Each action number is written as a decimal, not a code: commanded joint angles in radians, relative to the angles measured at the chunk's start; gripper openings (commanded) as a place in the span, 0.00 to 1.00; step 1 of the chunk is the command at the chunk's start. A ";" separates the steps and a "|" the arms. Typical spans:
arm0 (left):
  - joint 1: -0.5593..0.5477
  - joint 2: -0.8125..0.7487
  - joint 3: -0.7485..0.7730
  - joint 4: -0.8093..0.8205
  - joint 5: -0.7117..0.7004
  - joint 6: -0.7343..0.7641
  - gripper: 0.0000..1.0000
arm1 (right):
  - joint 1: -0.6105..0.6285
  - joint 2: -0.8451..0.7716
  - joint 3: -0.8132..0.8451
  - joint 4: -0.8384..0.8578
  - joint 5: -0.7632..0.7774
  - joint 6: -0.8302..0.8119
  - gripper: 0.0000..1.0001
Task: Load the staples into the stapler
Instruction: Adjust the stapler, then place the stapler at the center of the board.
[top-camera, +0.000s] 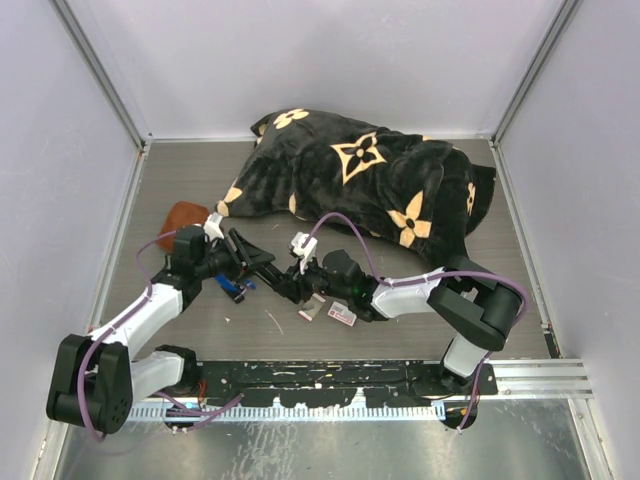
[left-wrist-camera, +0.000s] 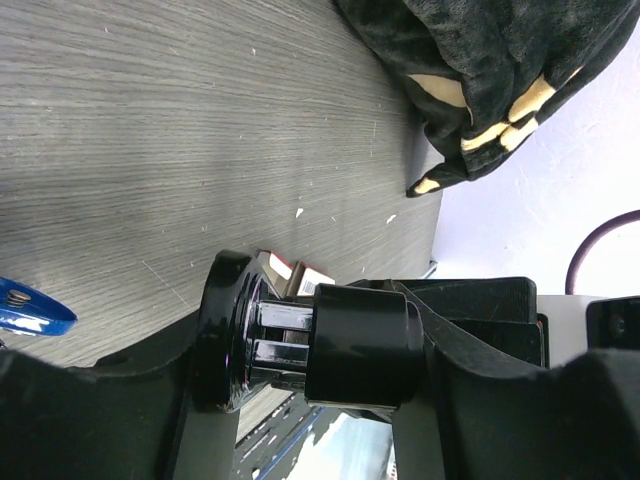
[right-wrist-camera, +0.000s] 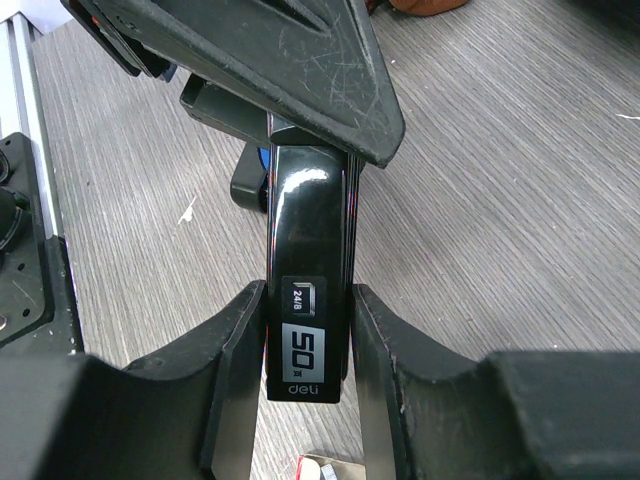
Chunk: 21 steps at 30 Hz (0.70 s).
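Note:
A black stapler (top-camera: 258, 258) hangs just above the table between my two grippers. The right gripper (top-camera: 290, 282) is shut on its rear end; in the right wrist view its label (right-wrist-camera: 308, 340) sits squeezed between both fingers. At the front end, the left gripper (top-camera: 240, 264) has the stapler's black cap and base filling the gap between its fingers, touching both sides. The staples (top-camera: 342, 315), a small white box with a red label, lie on the table under the right arm, and show behind the stapler (left-wrist-camera: 290, 275) and at the frame's bottom edge (right-wrist-camera: 335, 468).
A black blanket with tan flowers (top-camera: 370, 180) covers the back of the table. A reddish-brown object (top-camera: 183, 218) lies at the left beside it. A small blue object (top-camera: 232, 290) (left-wrist-camera: 30, 310) rests under the left gripper. Grey walls enclose three sides.

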 joint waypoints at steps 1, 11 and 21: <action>-0.005 -0.026 0.060 -0.025 0.008 0.041 0.49 | -0.003 -0.037 0.007 0.085 0.069 -0.005 0.01; -0.003 0.026 0.111 -0.049 -0.032 0.109 0.98 | -0.003 -0.047 0.019 0.058 0.139 -0.019 0.01; 0.036 -0.155 0.163 -0.323 -0.379 0.296 0.98 | -0.009 0.032 0.124 -0.040 0.232 -0.010 0.01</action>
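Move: The black stapler hangs between both hands: its middle lies about 2 cm back, 3 cm right and 1 cm below the left hand, and roughly 2 cm ahead, 3 cm left and 1 cm below the right. The blue stapler is some 5 cm back, 6 cm left and 10 cm below the left hand. From the right hand, the open staple tray lies 5 cm back, 6 cm right; the staple box 6 cm back, 12 cm right, both about 9 cm lower. The left fingers spread from their grip to wide open and let go of the black stapler, then the hand draws off to the left by nearly 4 cm and forward about 2, rolling some 15 degrees so its left side rises. Meanwhile the right hand keeps its pinch on the labelled end and carries the stapler forward about 3 cm, also down and to the right, turning 10 degrees clockwise. ##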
